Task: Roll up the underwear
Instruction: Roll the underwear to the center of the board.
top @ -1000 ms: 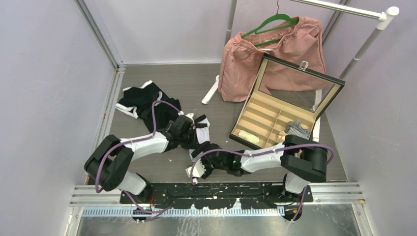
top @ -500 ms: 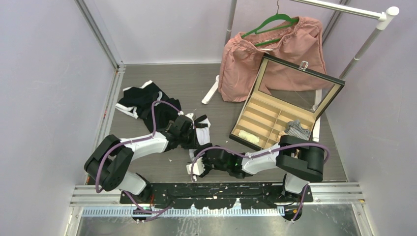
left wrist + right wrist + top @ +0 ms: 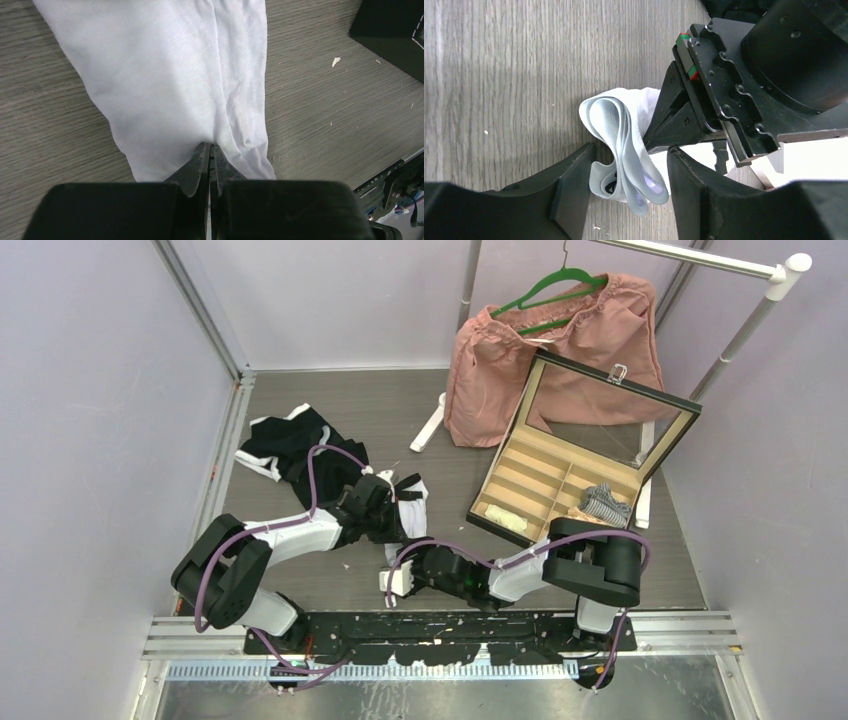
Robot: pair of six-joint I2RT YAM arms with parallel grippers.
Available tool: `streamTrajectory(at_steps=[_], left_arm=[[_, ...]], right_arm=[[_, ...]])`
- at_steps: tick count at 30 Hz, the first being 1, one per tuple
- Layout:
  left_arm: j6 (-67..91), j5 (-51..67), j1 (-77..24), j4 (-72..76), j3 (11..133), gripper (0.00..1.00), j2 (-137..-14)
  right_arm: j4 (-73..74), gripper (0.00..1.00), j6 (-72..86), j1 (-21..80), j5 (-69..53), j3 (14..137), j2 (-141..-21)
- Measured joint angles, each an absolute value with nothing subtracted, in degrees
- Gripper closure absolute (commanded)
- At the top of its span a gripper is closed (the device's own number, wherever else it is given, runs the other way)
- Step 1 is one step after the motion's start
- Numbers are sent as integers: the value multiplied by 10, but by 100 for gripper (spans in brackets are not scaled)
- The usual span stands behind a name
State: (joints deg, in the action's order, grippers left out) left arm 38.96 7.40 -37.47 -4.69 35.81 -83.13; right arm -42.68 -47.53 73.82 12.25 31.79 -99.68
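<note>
The white underwear (image 3: 413, 508) with a black band lies stretched on the table between both grippers. My left gripper (image 3: 393, 527) is shut on its white cloth (image 3: 165, 75), with the jaws (image 3: 210, 146) pinched together on a fold. The near end of the cloth is folded into several looped layers (image 3: 616, 130). My right gripper (image 3: 631, 149) is open around that end, one finger on each side and neither pressing it. It sits low near the table's front edge (image 3: 408, 578). The left gripper's black fingers (image 3: 671, 122) show just behind the folds.
A pile of black underwear (image 3: 290, 445) lies at the back left. An open compartment box (image 3: 560, 475) stands to the right, with a grey rolled item (image 3: 605, 502) and a pale roll (image 3: 510, 521) in it. The pink garment (image 3: 560, 350) hangs on a green hanger (image 3: 550, 285) behind it.
My right arm has turned its gripper a little, almost in place, staying around the cloth's near end. The left arm has hardly moved.
</note>
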Motion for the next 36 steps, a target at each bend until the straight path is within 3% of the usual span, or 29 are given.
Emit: streamTrajectory(at_steps=[15, 24, 31, 36], left_arm=[[390, 76, -374, -45, 357, 99, -832], [390, 83, -373, -39, 354, 99, -832], [390, 86, -367, -37, 341, 99, -811], [397, 70, -356, -94, 337, 96, -724]], right_arm=[[-367, 69, -469, 748, 129, 326, -990], [-317, 98, -458, 739, 119, 344, -986], [-263, 99, -407, 723, 96, 365, -971], [-211, 99, -346, 719, 80, 376, -950]])
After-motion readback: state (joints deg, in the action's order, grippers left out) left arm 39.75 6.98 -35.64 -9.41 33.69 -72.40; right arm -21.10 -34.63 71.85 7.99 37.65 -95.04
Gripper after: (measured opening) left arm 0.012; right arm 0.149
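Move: The right hand's open fingers already straddle the underwear's folded near end, roughly 1 cm to its right and 1 cm below the hand point. From the same hand, the black waistband lies about 15 cm ahead and 2 cm right, and the dark clothes some 20 cm ahead and 17 cm left, both a few centimetres lower. From the left hand, whose shut fingertips are on the white cloth, that near end is about 3 cm back, straight behind at the same height. The right hand eases down about 1.5 cm and a centimetre or so to its right while its fingers close from more than half open and pinch the folded near end, then the wrist tips the fingers down by some 15 degrees with the hold kept. The left hand stays put on the cloth with shut fingers until the pinch is made, then comes free of the underwear, rising about 3 cm and drifting 1.5 cm left towards the dark clothes' side. ##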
